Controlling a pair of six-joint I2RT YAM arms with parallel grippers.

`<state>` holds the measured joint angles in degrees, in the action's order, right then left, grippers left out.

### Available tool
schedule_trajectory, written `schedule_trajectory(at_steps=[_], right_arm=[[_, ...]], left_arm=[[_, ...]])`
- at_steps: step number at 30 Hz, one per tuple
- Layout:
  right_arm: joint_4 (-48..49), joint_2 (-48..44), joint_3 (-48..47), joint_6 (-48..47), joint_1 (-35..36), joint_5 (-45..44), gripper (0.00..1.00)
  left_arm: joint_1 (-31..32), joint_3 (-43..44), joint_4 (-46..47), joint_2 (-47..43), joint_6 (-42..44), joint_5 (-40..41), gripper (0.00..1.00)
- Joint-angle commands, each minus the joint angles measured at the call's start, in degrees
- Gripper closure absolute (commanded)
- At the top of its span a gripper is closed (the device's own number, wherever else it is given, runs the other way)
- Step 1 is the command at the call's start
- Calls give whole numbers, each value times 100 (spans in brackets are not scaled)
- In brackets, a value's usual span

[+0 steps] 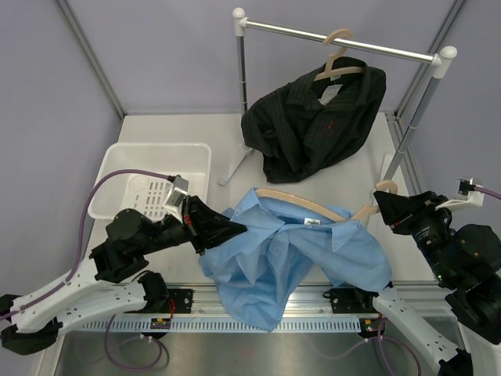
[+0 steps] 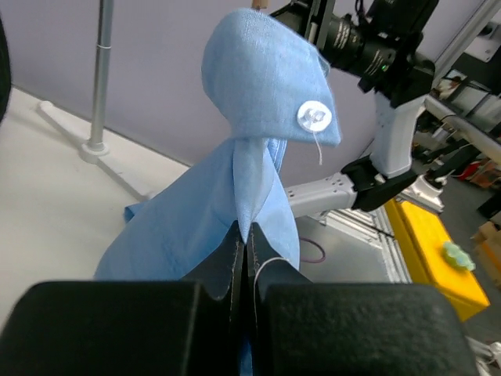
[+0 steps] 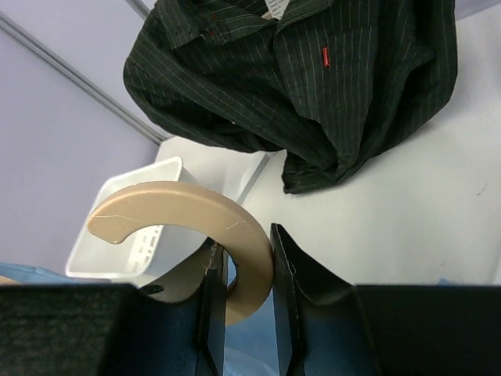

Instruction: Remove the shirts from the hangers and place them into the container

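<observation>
The light blue shirt [image 1: 290, 254] hangs bunched in the air above the near middle of the table, held up by both grippers, still on its beige hanger [image 1: 305, 205]. My left gripper [image 1: 239, 229] is shut on the shirt's left edge. In the left wrist view the blue fabric [image 2: 258, 94] rises from the pinched jaws [image 2: 244, 227], with a white button [image 2: 315, 116] showing. My right gripper [image 1: 378, 196] is shut on that hanger's hook [image 3: 188, 207], with a finger on either side [image 3: 243, 239]. The black pinstriped shirt [image 1: 313, 117] hangs on a second hanger [image 1: 338, 63] from the rail. The white container [image 1: 125, 164] stands at the left.
A clothes rack stands at the back, with a metal rail [image 1: 337, 39], a left post [image 1: 241, 70], a slanted right post [image 1: 419, 110] and a white foot [image 1: 235, 168]. An aluminium rail [image 1: 258, 301] runs along the table's near edge.
</observation>
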<state>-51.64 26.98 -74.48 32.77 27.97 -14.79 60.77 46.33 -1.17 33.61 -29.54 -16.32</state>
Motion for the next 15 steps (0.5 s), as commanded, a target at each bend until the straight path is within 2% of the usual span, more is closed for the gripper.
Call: schedule_trajectory(at_steps=[1,8,11,14,15], right_arm=[[1250,-280,371,1300,-46,-376,100],[2174,-457,1022,2512,-46,28,100],[3009,-449,1480,2831,-46,300,100],[2861,69,1129,2455,-46,669,100],[2722,201,963,2323,-46,748,100]], left_arm=[[4,-360,1633,216,-762,-346,100],[548,-791,2770,620,-852,-408,100],[821,-836,3131,857,-843,-311,100],[1050,-547,2843,1130,-607,-232,100],[1103,-415,2285,1139,-492,-145,100]])
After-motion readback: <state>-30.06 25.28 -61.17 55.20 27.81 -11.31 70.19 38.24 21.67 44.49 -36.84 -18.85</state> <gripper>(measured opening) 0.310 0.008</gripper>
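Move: The left gripper already pinches the blue shirt by its collar. The hanger's left end lies about 4 cm ahead of it, 3 cm to its right and a little above. The shirt's hanging body is some 11 cm right and 10 cm below, and the container 22 cm ahead, 26 cm left, far below. From the right gripper, which holds the hook, that hanger end is about 21 cm left and 3 cm back; the black shirt hangs some 25 cm ahead, 7 cm left. Strip the collar off the hanger's left end by working both arms at once: draw the left gripper about 6 cm right, also back and slightly down, still pinching the collar. Meanwhile, keeping hold of the hook, carry the right gripper left and forward, dipping slightly before it rises, and roll it some 25 degrees so its left side lifts. ##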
